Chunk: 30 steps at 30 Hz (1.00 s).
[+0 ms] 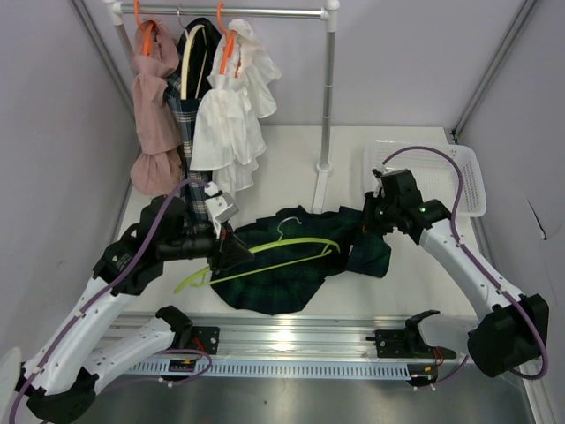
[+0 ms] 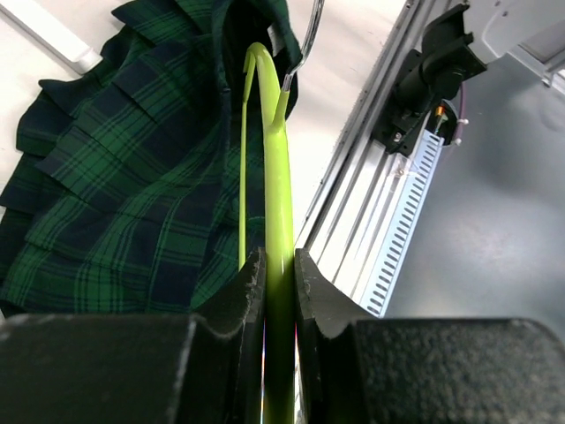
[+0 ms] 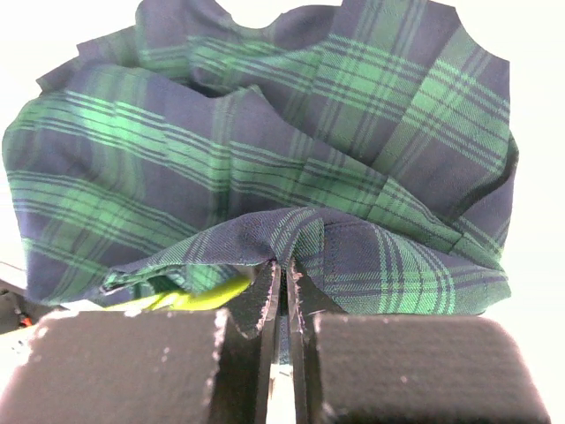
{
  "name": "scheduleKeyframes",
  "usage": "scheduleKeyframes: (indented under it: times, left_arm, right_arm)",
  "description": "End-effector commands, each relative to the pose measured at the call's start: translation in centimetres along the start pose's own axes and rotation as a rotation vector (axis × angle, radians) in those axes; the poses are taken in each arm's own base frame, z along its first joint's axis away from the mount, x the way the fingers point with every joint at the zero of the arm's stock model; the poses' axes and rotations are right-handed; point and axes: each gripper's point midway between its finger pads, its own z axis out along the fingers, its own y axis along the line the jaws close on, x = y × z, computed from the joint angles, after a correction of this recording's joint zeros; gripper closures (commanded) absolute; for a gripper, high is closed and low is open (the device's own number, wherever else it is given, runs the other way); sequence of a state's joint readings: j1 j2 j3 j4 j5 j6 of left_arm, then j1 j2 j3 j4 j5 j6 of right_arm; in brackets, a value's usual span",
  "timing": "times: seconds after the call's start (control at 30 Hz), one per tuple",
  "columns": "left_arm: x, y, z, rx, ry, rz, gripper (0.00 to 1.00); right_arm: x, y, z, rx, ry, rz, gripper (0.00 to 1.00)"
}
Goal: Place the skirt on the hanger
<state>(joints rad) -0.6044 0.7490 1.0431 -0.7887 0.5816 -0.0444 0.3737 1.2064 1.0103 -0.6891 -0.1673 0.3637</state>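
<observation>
A dark green and navy plaid skirt (image 1: 291, 269) lies spread on the white table (image 1: 291, 155) between the two arms. A lime-green hanger (image 1: 265, 252) with a metal hook lies across it, one end tucked under the skirt's right edge. My left gripper (image 1: 221, 252) is shut on the hanger's left arm; the wrist view shows the green bar (image 2: 279, 203) pinched between both fingers, running away over the plaid cloth (image 2: 124, 194). My right gripper (image 1: 369, 225) is shut on the skirt's waistband edge (image 3: 353, 256), with the hanger tip (image 3: 207, 293) peeking out under the fabric.
A clothes rail (image 1: 238, 12) stands at the back with a pink garment (image 1: 154, 115), a plaid one (image 1: 190, 106) and a white one (image 1: 229, 115) on hangers. Its post (image 1: 327, 97) rises mid-table. A white basket (image 1: 441, 177) sits back right. The aluminium rail (image 1: 291, 340) borders the near edge.
</observation>
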Motion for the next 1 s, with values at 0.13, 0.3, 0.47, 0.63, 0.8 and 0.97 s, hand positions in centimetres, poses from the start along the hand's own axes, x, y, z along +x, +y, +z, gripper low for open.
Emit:
scheduleKeyframes:
  times: [0.13,0.3,0.47,0.63,0.8,0.97]
  left_arm:
    - [-3.4,0.4,0.9,-0.019,-0.091,0.069,1.00]
    - [-3.8,-0.4,1.8,0.042,-0.089,0.078,1.00]
    - [-3.9,0.0,2.8,0.045,-0.080,0.079,1.00]
    - [-4.5,-0.4,3.5,0.089,-0.092,0.086,1.00]
    - [-4.4,-0.4,4.5,0.112,-0.075,0.082,1.00]
    - [-4.3,-0.4,5.4,0.125,-0.073,0.075,1.00]
  right_arm:
    - [-3.5,3.2,-5.5,-0.106,-0.134,-0.045,1.00]
    - [-3.4,3.9,-6.3,-0.137,-0.136,-0.050,1.00]
    - [-4.0,5.3,-7.6,-0.172,-0.153,-0.070,1.00]
    - [-4.2,6.3,-8.1,-0.180,-0.158,-0.093,1.00]
    - [-4.3,7.3,-8.3,-0.188,-0.158,-0.111,1.00]
    - [-4.2,7.7,-8.2,-0.192,-0.154,-0.118,1.00]
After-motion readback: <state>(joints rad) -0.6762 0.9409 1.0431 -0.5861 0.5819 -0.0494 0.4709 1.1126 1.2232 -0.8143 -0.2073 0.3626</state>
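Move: From the left fingers, which hold the green hanger by its left part, the skirt's waist opening is about 21 cm right, 8 ahead and 9 lower. The hanger's right end sits just short of it, some 18 cm right, 6 ahead, 8 lower; the hook is about 7 right, 7 ahead, 4 lower. The right hand pinches the waistband, with the opening about 3 cm left, 2 back and 3 below it. Raise the pinched waistband with the right gripper, about 9 cm up and drifting some 3 cm left, tilting the fingers slightly, to hold the opening up around the hanger's end. Meanwhile feed the left gripper's hanger rightward and forward, about 5 cm in all and nearly level, into the waist opening. Keep both grips shut. ##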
